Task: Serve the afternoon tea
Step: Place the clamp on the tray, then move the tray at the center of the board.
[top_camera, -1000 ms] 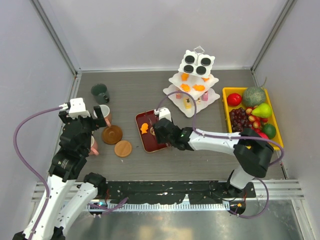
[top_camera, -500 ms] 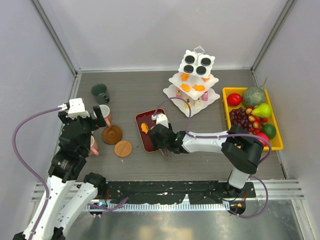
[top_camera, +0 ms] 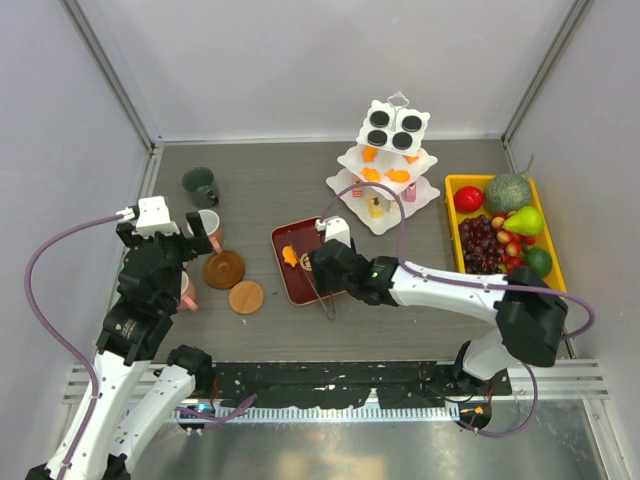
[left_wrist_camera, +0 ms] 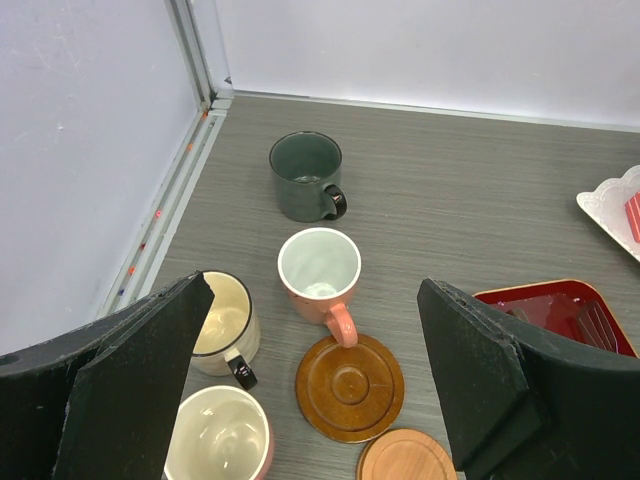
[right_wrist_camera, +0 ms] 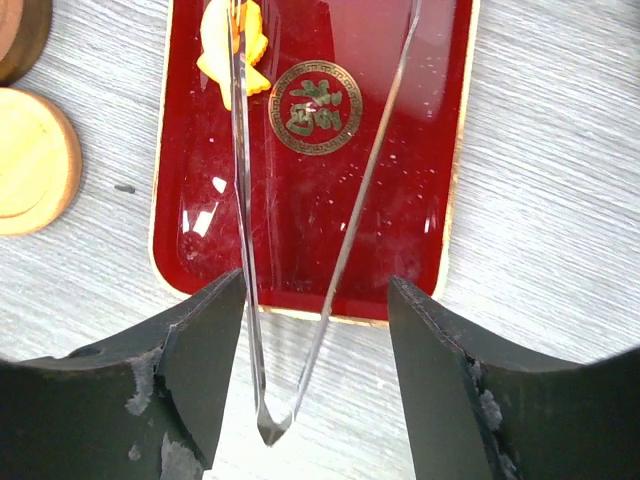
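The white three-tier stand (top_camera: 385, 165) at the back carries black round sweets (top_camera: 393, 130), orange sweets (top_camera: 385, 174) and pink-yellow sweets (top_camera: 376, 207). One orange sweet (right_wrist_camera: 215, 50) lies on the dark red tray (right_wrist_camera: 410, 230). Metal tongs (right_wrist_camera: 345, 255) rest on that tray, their hinge end past its near edge. My right gripper (right_wrist_camera: 317, 280) hovers open over that hinge end, not gripping it. My left gripper (left_wrist_camera: 315, 288) hangs wide open above the pink mug (left_wrist_camera: 320, 272), with the green mug (left_wrist_camera: 305, 175), a cream mug (left_wrist_camera: 222, 320) and two coasters (left_wrist_camera: 350, 373) around it.
A yellow tray (top_camera: 450, 195) of fruit stands at the right wall. Another mug (left_wrist_camera: 218, 440) sits nearest the left arm. A lighter coaster (right_wrist_camera: 30, 160) lies just left of the red tray. Grey walls close in the table on three sides.
The right gripper's jaws have spread wider and it swung left, then back right over the red tray. The tongs now lie free between its fingers. The left arm has not moved.
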### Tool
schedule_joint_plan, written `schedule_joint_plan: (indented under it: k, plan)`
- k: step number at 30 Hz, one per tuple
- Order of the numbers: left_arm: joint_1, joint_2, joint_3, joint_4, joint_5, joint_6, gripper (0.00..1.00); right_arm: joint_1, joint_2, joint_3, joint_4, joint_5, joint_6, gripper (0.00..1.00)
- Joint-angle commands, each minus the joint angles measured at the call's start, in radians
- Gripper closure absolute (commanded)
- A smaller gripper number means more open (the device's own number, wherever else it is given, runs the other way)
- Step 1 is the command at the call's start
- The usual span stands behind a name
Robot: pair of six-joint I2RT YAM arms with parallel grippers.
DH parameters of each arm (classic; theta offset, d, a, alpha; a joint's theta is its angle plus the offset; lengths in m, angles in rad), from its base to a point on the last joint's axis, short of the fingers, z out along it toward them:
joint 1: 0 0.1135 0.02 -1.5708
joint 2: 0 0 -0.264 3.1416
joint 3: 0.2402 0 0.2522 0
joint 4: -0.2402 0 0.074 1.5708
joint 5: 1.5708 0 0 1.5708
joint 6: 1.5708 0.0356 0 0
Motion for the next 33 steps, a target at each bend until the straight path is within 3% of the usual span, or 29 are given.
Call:
schedule_joint_plan:
  k: [1, 6, 14, 21, 33]
  plan:
    - [0.002, -0.008, -0.001, 0.054, 0.0, -0.006, 0.03, 0.005, -0.109, -0.053, -0.082, 0.044, 0.003, 0.37]
    - [0.004, -0.01, -0.001, 0.054, 0.002, -0.006, 0.03, 0.005, -0.109, -0.16, -0.085, -0.035, 0.032, 0.52]
    - [0.004, -0.002, -0.001, 0.054, 0.002, -0.007, 0.03, 0.005, -0.028, -0.243, 0.065, -0.106, 0.063, 0.65]
    - [0.002, -0.003, -0.002, 0.056, -0.001, -0.006, 0.03, 0.005, 0.095, -0.161, 0.142, -0.079, 0.046, 0.75]
    - [0.004, -0.008, -0.005, 0.063, -0.019, 0.005, 0.03, -0.113, 0.329, 0.154, 0.251, -0.083, -0.006, 0.75]
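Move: The tray lies flat under the open right hand, its middle about 5 cm ahead, 2 cm to the left and 9 cm below. The clamp already lies across it, its middle some 2 cm ahead and 1 cm left, hinge sticking out over the near rim. The orange snack on the tray is about 6 cm ahead and 6 cm left; the light coaster 15 cm left and 3 cm back. From the left hand the tray is about 4 cm ahead, 21 cm right and 30 cm below. The closing fingertips of the right hand come against the tray's near rim and push the tray forward and to the left. To get there the hand first lifts slightly, swings back and right some 6 cm each while sinking about 8 cm to just above the table, tipping a bit more downward, then reverses and sweeps low forward and left about 8 cm each. ##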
